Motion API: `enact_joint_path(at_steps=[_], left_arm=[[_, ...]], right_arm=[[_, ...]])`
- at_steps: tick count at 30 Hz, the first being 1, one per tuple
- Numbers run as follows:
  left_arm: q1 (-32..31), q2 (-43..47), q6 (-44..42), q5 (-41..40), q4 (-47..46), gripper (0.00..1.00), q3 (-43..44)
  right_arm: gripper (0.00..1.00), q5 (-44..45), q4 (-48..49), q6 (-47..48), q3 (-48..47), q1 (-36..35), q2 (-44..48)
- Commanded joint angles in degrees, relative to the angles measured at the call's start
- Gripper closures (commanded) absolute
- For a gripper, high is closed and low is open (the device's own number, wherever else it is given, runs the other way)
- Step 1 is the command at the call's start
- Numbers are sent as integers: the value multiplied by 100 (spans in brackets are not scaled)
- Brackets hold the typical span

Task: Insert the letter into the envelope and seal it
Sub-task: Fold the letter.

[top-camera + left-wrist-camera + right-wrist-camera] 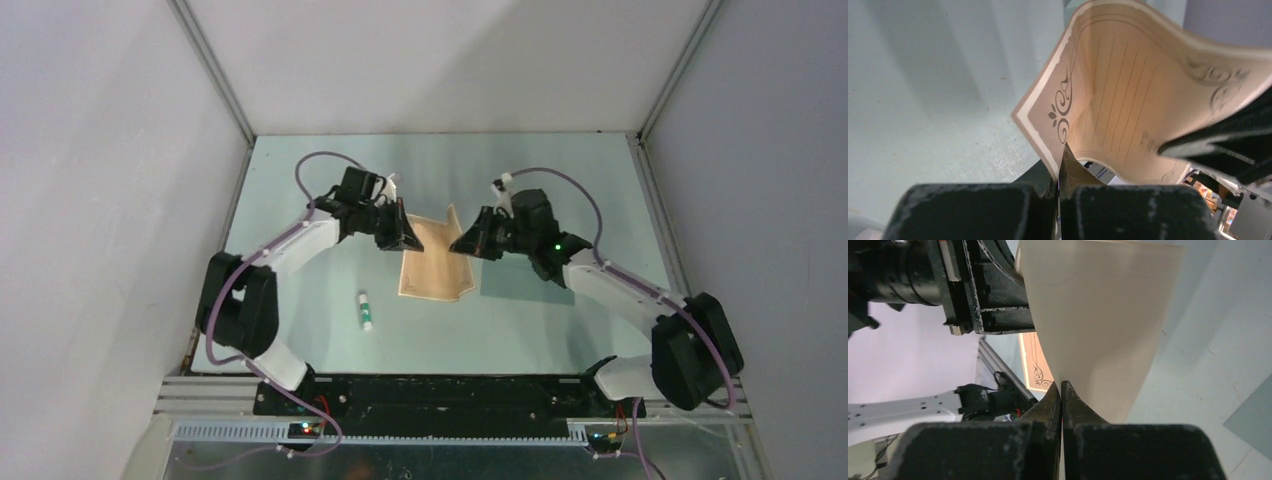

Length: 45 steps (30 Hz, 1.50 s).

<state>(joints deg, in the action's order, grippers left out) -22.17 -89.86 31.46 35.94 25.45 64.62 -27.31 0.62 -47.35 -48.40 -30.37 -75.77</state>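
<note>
The letter (432, 268), a tan sheet with a brown ornamental border, is held bent in the air over mid-table between my two grippers. My left gripper (405, 236) is shut on its left edge; in the left wrist view the lined, bordered letter (1128, 100) bows up from the pinched jaws of that left gripper (1060, 162). My right gripper (463, 243) is shut on the right edge; its wrist view shows the letter's plain back (1098, 330) clamped in the right gripper (1061, 390). The teal-grey envelope (517, 283) lies flat just right of the letter, partly under the right arm, and shows as the envelope's corner (1250, 425).
A small white glue stick with a green label (365, 311) lies on the table left of the letter's near end. Grey walls enclose the pale green tabletop (311, 186) on three sides. Both arm bases sit at the near edge.
</note>
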Motion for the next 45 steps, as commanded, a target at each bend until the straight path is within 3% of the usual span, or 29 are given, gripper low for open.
enact_joint_path(at_steps=[1,8,16,18,25,34,45], left_arm=[[-136,-286,-35,-209,-512,100,157],[-141,-925,104,-154,-793,100,152],[-171,-1621,-4,-332,-428,100,300],[-193,-1734,-62,-282,-317,94,320],[-218,-1749,-262,-379,179,58,338],[-209,-1407,-623,-1249,967,18,435],[-381,-1158,-1039,-2898,1960,13,854]], right_arm=[[100,871,-119,43,-513,-519,-479],[100,1474,-494,3,-1121,-953,-1445],[100,1960,-985,-46,-1144,-1019,-1584],[100,2041,-1141,-5,-1139,-1009,-1604],[100,2497,-1711,118,-1084,-952,-1577],[100,2810,-1949,408,-991,-799,-1272],[100,2721,-1962,1167,-899,-536,-998]])
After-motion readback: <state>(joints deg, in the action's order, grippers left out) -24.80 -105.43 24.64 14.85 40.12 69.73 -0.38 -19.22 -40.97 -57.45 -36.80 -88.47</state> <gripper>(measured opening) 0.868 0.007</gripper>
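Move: I still pinch the letter near opposite edges, the sheet curved up between my hands. The bare table where it is headed has its middle some 14 cm below my left hand, 4 cm to its right and 2 cm back; from my right hand it is about 18 cm down, 4 cm left and 1 cm forward. The glue stick lies roughly 10 cm left of my left hand and 10 cm back; the envelope about 15 cm right of my right hand and 3 cm farther out. I lower the letter's left side some 10 cm to the table, open my left fingers wide as that descent ends, and slide that hand about 5 cm left, tipping it steeper downward. My right hand keeps its pinch: it sinks leftward, then draws back right past where it began while still sinking, ending some 10 cm lower with its fingers rolled about 30 degrees more downward. ##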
